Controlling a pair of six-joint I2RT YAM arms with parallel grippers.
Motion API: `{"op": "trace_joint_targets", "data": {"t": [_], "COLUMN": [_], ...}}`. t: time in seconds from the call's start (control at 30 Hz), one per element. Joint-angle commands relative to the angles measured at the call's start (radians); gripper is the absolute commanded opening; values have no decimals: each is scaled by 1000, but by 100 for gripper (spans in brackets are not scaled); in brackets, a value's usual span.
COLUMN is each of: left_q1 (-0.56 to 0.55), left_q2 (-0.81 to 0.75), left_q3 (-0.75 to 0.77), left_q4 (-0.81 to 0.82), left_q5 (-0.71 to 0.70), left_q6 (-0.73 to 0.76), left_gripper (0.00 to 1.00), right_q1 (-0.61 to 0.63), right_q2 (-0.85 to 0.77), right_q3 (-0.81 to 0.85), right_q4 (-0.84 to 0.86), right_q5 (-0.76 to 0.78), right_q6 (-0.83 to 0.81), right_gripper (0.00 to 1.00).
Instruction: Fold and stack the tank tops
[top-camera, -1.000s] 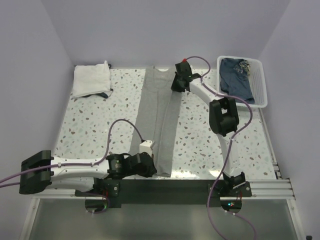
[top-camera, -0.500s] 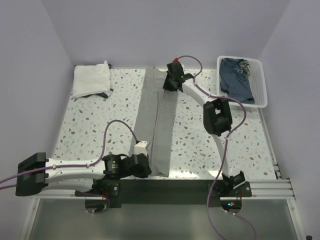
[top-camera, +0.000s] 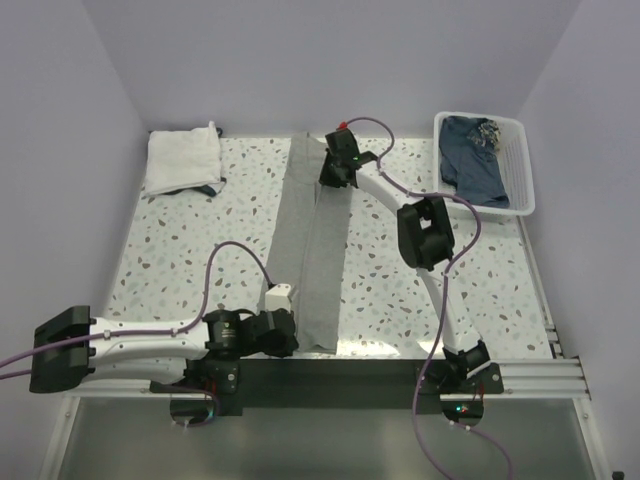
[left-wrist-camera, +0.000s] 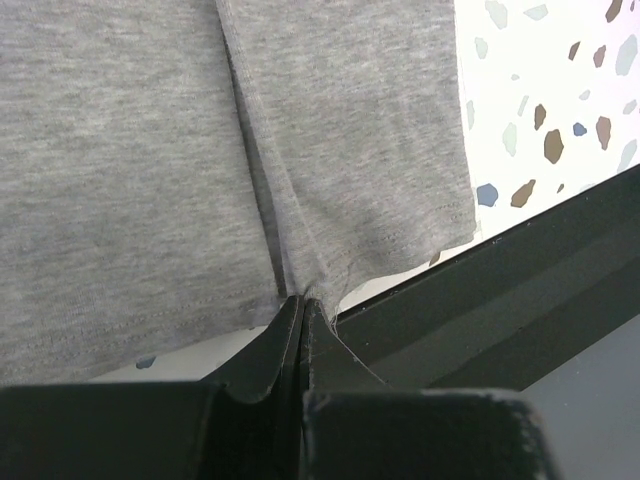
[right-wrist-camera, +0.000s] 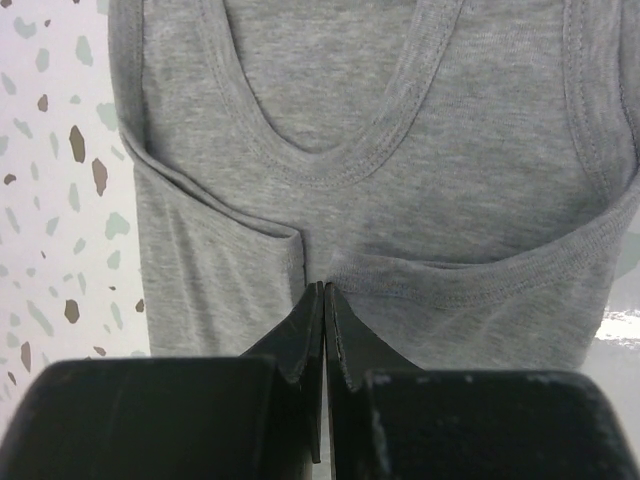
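Note:
The grey tank top (top-camera: 305, 250) lies as a long narrow strip down the middle of the table, neck at the far end, its right side lifted over the rest. My left gripper (top-camera: 289, 334) is shut on the near hem corner (left-wrist-camera: 330, 275); its tips (left-wrist-camera: 302, 300) pinch a fold of cloth just above the black rail. At the far end my right gripper (top-camera: 334, 176) is shut on the armhole edge (right-wrist-camera: 430, 280) below the neckline, tips (right-wrist-camera: 322, 288) together. The white tank top (top-camera: 183, 160) sits folded at the back left corner.
A white slatted basket (top-camera: 527, 170) stands at the back right with dark blue cloth (top-camera: 470, 160) in it. The black rail (top-camera: 330, 375) runs along the table's near edge. Purple walls close in on the left, back and right.
Both grippers have moved left, carrying the grey top's right side over the middle. The strip looks narrower than a second ago.

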Motion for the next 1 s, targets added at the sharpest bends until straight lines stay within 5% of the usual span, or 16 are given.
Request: {"op": "trace_joint_targets", "data": {"t": [0.0,0.2,0.37,0.63,0.8,0.97], "left_q1": [3,6,6,6,6,70], "left_q2": [-28,-34,-30,-79,-108,-97], "left_q3": [-10,-4,8,54,166,275], "left_q4": [-28,-45,-40,-65,-143,-162], "left_q5": [-35,-45,-42,-54,-114,-179], "left_q6": [-32,-44,-32,-4,30,133], "left_gripper": [0,0,15,52,53,51], "right_q1": [4,4,4,4,4,4], "right_q2": [1,8,-3,-46,-101,-276], "right_q3": [51,51,30,22,24,-148], "right_q4": [27,39,59,84,38,21], "right_q5": [2,-6,-21,-52,-47,14], "right_q6": [6,3,5,-12,-34,-51], "right_gripper": [0,0,2,38,45,44]}}
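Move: Both hands hold the gray tank top's folded-over right edge on its centre line, about 1 cm beneath each hand point. From the left hand the folded lower right corner lies level and some 10 cm to the right. From the right hand the neckline is roughly 6 cm ahead and 1 cm left; the white stack about 5 cm ahead and 34 cm left, the laundry basket about 5 cm ahead and 38 cm right. Both hands open and let go of the folded-over edge; the left lifts about 8 cm, the right barely 2. ##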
